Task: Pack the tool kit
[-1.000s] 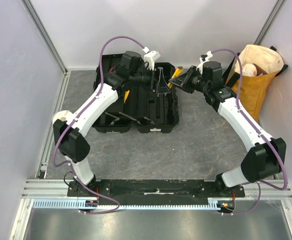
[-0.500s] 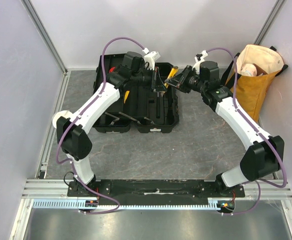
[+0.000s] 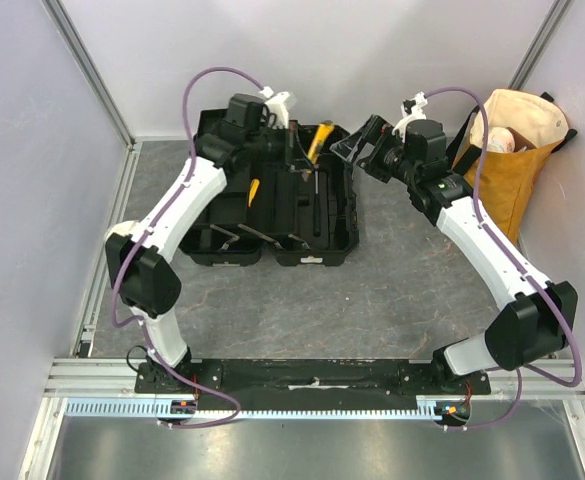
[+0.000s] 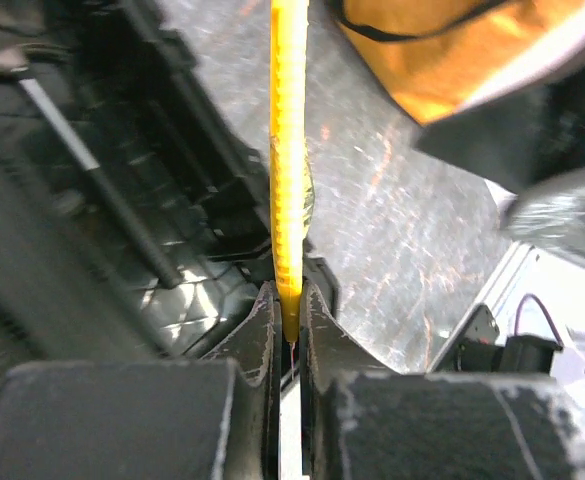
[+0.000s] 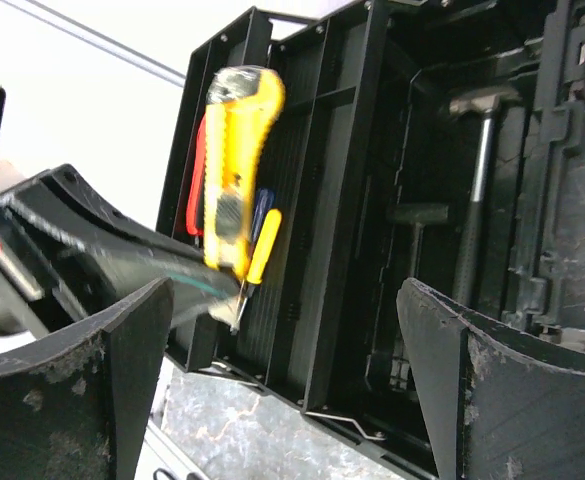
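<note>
The black toolbox (image 3: 272,252) lies open on the table. My left gripper (image 3: 300,157) hangs over its back part, shut on one end of the yellow knife (image 3: 321,137). In the left wrist view the knife (image 4: 290,180) stands edge-on, pinched between the fingers of the left gripper (image 4: 290,318). My right gripper (image 3: 357,150) is just right of the knife, its jaws wide open and empty. In the right wrist view the knife (image 5: 234,165) hovers over the toolbox (image 5: 372,120), where a hammer (image 5: 477,180), red-handled pliers (image 5: 196,185) and a yellow-handled screwdriver (image 5: 264,245) lie. The right gripper (image 5: 282,385) frames that view.
A mustard-yellow tote bag (image 3: 507,150) stands at the back right against the wall, close behind the right arm. It also fills the top right of the left wrist view as an orange bag (image 4: 422,60). White walls and metal rails enclose the grey table (image 3: 372,300).
The knife has passed from the right gripper to the left. The left jaws shut on it, the right jaws opened, and the left arm moved the knife back and left over the toolbox.
</note>
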### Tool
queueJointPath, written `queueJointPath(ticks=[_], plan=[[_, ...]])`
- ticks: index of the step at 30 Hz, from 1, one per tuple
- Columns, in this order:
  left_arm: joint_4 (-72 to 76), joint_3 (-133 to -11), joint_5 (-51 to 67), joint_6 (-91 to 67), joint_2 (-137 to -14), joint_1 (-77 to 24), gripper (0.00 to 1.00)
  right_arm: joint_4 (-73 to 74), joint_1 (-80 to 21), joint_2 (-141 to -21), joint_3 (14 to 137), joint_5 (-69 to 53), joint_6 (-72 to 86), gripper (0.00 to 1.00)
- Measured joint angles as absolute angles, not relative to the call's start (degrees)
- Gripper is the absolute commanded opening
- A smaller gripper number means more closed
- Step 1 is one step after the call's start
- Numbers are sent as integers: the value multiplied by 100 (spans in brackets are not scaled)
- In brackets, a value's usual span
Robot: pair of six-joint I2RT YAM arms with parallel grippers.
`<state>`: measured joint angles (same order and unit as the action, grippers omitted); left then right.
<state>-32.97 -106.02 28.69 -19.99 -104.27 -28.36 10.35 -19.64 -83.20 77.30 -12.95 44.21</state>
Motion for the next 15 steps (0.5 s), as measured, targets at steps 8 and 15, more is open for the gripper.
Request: queueJointPath(ticks=[8, 15], plan=[[-3450, -10141, 2729, -2211, -10057, -1267, 2, 1090, -1949, -8232, 7730, -1052, 4224, 98], [-3599, -9990, 2738, -2322, -9920, -773, 2, 1190, -1949, -8320, 7730, -1041, 4167, 98]])
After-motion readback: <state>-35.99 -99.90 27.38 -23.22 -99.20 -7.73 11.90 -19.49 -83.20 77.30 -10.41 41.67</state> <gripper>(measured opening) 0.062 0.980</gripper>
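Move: The left hand holds the yellow knife over the open box; the outer left tray it goes to lies about 22 cm to its left, 9 cm ahead and 12 cm below. In that tray the red knife lies about 21 cm left and 11 cm ahead, and the yellow screwdriver in the next tray about 14 cm left and 2 cm ahead. From the empty, open right hand the outer tray is about 31 cm left, 6 cm ahead and 14 cm below. The left hand keeps the yellow knife pinched by its lower end and sweeps it quickly about 16 cm left and some 6 cm forward, away from the open right gripper, across the inner trays towards the outer left tray with the red knife in it. It stays almost level, turns roughly 25 degrees counter-clockwise on the way, and eases to a stop with its fingers still shut and the knife still clear above the tray. ##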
